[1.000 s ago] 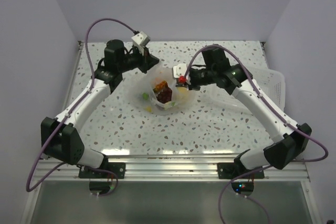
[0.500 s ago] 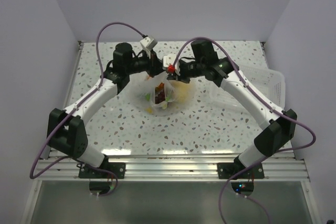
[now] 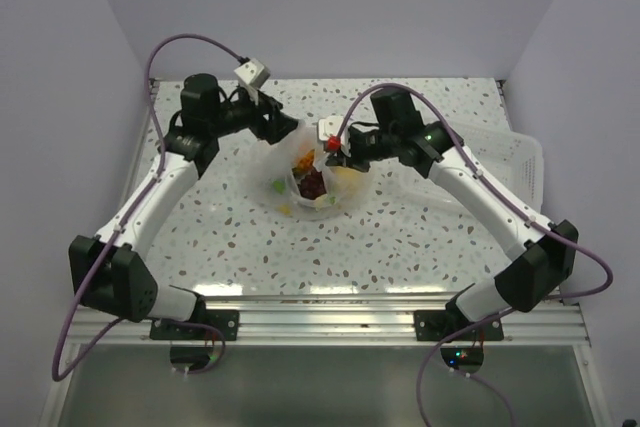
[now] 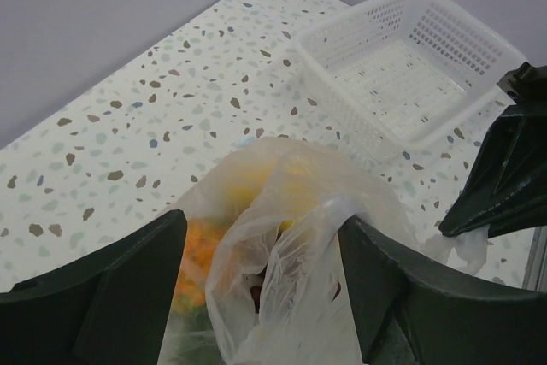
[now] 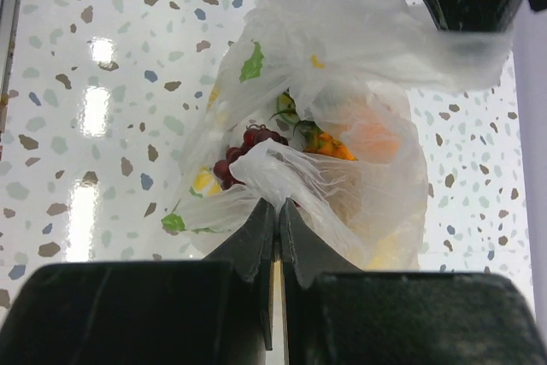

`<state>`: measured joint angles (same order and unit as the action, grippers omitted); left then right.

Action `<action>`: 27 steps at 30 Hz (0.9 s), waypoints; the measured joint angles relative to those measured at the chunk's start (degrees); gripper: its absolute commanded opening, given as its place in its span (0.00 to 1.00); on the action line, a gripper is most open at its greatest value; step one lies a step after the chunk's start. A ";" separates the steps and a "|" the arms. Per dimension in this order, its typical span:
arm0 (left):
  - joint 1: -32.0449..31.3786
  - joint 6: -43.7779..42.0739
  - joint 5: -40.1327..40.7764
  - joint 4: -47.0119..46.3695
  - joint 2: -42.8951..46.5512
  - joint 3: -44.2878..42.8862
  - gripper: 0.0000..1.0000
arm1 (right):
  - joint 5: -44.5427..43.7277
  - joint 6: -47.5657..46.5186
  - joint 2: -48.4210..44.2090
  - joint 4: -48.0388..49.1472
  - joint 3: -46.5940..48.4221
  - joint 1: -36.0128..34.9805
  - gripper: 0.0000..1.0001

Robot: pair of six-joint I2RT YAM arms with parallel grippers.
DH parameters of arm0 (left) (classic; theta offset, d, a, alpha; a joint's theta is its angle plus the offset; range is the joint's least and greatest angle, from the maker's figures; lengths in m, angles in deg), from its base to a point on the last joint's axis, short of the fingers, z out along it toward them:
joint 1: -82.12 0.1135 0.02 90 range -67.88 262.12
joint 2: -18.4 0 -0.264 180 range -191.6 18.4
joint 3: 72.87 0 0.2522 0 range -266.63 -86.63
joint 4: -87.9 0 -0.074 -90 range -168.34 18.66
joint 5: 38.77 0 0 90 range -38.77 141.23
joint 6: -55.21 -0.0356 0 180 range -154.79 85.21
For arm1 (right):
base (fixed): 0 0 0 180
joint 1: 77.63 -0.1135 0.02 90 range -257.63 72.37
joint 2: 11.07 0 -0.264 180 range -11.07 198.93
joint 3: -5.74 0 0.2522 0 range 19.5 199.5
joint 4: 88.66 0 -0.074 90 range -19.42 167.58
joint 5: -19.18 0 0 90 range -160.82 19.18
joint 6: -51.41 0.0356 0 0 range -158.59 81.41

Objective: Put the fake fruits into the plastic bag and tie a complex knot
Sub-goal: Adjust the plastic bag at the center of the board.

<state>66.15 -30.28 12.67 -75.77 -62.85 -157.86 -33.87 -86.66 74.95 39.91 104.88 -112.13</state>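
Note:
The plastic bag [image 3: 300, 185] sits crumpled at mid-table with the fake fruits [image 3: 311, 181] inside it: dark red grapes [image 5: 246, 144], an orange piece [image 5: 363, 138] and a yellow one [image 5: 203, 180]. My right gripper [image 5: 278, 204] is shut on a bunched flap of the bag [image 5: 291, 168], at the bag's right side [image 3: 327, 150]. My left gripper [image 4: 261, 232] stands open at the bag's upper left [image 3: 278, 128], with another loose flap [image 4: 291, 271] lying slack between its fingers [image 4: 128, 288]. I cannot make out a knot in the crumpled plastic.
A white slotted basket [image 3: 522, 159] stands at the right edge of the speckled table [image 3: 400, 237]; the left wrist view shows it with nothing inside [image 4: 410, 66]. Grey walls close the table at the back and on both sides.
The two grippers came together over the bag and drew apart again. My left gripper has opened and let go of its flap, swinging back left. The right stays shut on the bag.

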 measured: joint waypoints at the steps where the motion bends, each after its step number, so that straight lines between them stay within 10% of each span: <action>1: 0.44 -1.64 0.00 1.29 1.36 0.00 0.81 | -0.02 0.22 -0.42 -0.02 -0.15 0.00 0.00; 14: 1.88 -21.66 -1.29 12.57 15.04 0.26 0.96 | 0.04 3.61 -1.03 -2.36 1.95 3.45 0.00; 27: 5.14 -21.53 -5.70 13.62 11.74 -6.32 0.93 | 3.13 9.35 -1.03 -2.58 4.15 7.06 0.00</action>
<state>71.29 -51.81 6.96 -62.16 -51.12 -164.17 -30.74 -77.31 73.92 37.33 109.04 -105.07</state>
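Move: The left hand, already mostly open, has the plastic bag's raised rim between its fingers. The middle of the bag lies about 5 cm to this hand's right, level fore and aft, some 21 cm below; the pineapple is about 3 cm right and 4 cm ahead of the hand. The right hand, shut on the near-right rim, has the bag's middle about 6 cm ahead, 5 cm left and 17 cm below; the grapes are 5 cm ahead and 5 cm left. The left hand comes free of the raised rim, its fingers opening the rest of the way; it backs up and left about 6 cm while climbing some 8 cm, rolling roughly 25 degrees so that its front side rises. The right hand keeps its pinch and, after a brief pause, draws its edge of the bag right and up, slightly forward, turning a little clockwise. ##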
